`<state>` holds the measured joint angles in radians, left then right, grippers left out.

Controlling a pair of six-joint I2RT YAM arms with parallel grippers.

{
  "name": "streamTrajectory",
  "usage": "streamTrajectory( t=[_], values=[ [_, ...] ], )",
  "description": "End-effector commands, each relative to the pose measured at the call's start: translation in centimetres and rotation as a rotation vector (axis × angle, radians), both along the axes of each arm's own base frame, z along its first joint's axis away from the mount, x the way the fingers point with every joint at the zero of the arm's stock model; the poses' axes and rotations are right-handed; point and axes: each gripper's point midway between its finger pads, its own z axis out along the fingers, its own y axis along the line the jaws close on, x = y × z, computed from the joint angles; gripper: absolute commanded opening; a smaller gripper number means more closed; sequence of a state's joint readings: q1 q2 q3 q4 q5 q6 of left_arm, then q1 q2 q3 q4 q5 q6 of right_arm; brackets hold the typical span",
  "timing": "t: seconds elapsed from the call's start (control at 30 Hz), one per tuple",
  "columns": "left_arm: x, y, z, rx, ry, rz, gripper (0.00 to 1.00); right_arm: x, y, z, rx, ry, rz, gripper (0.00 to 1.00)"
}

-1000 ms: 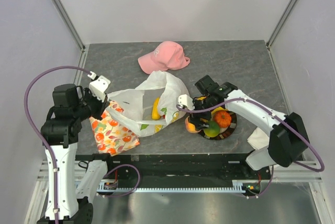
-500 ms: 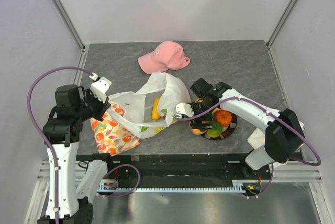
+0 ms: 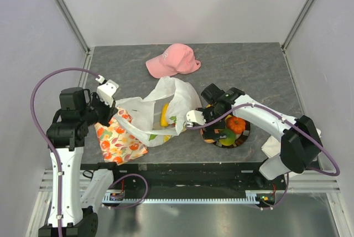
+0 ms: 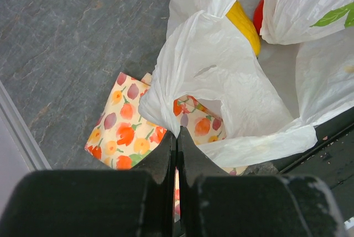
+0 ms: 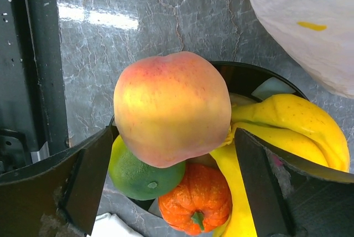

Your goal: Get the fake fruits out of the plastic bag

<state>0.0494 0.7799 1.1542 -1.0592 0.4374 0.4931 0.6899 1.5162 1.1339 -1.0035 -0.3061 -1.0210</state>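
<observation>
The white plastic bag [image 3: 157, 109] lies mid-table with its mouth open. My left gripper [image 3: 110, 115] is shut on its left edge, pinching the plastic bag [image 4: 221, 82] at my fingertips [image 4: 177, 137]. A yellow banana [image 3: 164, 114] and a red fruit [image 4: 259, 14] sit inside. My right gripper [image 3: 213, 130] is open over the dark bowl [image 3: 245, 133]. Its jaws stand wide either side of the peach [image 5: 171, 107], which rests at the bowl's left edge, beside a green lime [image 5: 141, 170], an orange pumpkin-like fruit [image 5: 196, 198] and bananas [image 5: 287, 120].
A pink cap [image 3: 172, 60] lies at the back. An orange-flowered cloth [image 3: 119, 140] lies under the bag's left side. A white cloth [image 3: 272, 145] lies right of the bowl. The black front rail [image 5: 33, 82] runs close to the bowl.
My right gripper has shifted a little left and nearer, over the bowl's left side with the peach between its jaws. The left gripper keeps its hold on the bag.
</observation>
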Motion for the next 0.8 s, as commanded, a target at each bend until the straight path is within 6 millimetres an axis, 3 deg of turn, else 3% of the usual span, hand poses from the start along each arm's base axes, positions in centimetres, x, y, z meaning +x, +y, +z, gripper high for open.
streamTrajectory(
  t=[0.0,0.13,0.23,0.27,0.33,0.37,0.47,0.53,0.63,0.77],
  values=[
    [0.6,-0.6,0.8,-0.041,-0.027,-0.01,0.02,0.3,0.8,2.7,0.056,-0.047,0.013,0.98],
    [0.7,-0.6,1.2,-0.041,-0.037,-0.006,0.01,0.2,1.5,5.6,0.095,-0.051,-0.004,0.98],
    [0.6,-0.6,1.7,-0.044,-0.044,-0.004,0.02,1.1,3.2,9.8,0.193,-0.084,-0.07,0.98],
    [0.3,-0.7,1.5,-0.046,-0.031,-0.008,0.02,1.7,4.6,12.8,0.278,-0.112,-0.078,0.98],
    [-0.5,-1.1,1.5,-0.056,-0.022,-0.036,0.02,2.3,6.4,15.7,0.367,-0.09,-0.167,0.98],
    [-0.9,-1.3,1.3,-0.062,-0.007,-0.04,0.01,2.6,7.8,18.5,0.451,-0.092,-0.18,0.98],
    [-1.7,-1.7,1.5,-0.085,-0.015,-0.052,0.01,3.2,10.7,20.5,0.557,0.003,-0.251,0.98],
    [-2.4,-2.3,1.6,-0.118,-0.006,-0.058,0.02,4.1,12.9,20.1,0.611,0.072,-0.312,0.97],
    [-3.2,-2.7,1.6,-0.148,0.009,-0.062,0.02,4.9,16.2,18.7,0.638,0.148,-0.33,0.81],
    [-4.3,-2.7,1.0,-0.147,0.018,-0.057,0.01,5.2,19.4,14.0,0.547,0.148,-0.314,0.65]
  ],
)
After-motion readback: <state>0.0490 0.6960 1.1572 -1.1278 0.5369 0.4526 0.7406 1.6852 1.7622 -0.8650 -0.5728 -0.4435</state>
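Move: The yellow fruit in the open bag lies about 23 cm to my right hand's left, 8 cm ahead and a few cm lower; the red fruit beside it is 17 cm left and 6 ahead. The released peach sits right under my open fingers, with the green fruit 9 cm to the right and 2 back. From my left hand, which holds the bag's handle, the yellow fruit lies some 21 cm right, 9 ahead and 18 below. I lift my right hand clear of the peach, fingers wide, and arc it about 20 cm up and 15 cm left, a little forward, over the bag's right side towards the yellow fruit, starting down at the end. The wrist swings some 35 degrees so the fingers point more to the left, and they narrow partway. Late on, my left hand, still pinching the handle, draws it about 3 cm back and slightly right. ##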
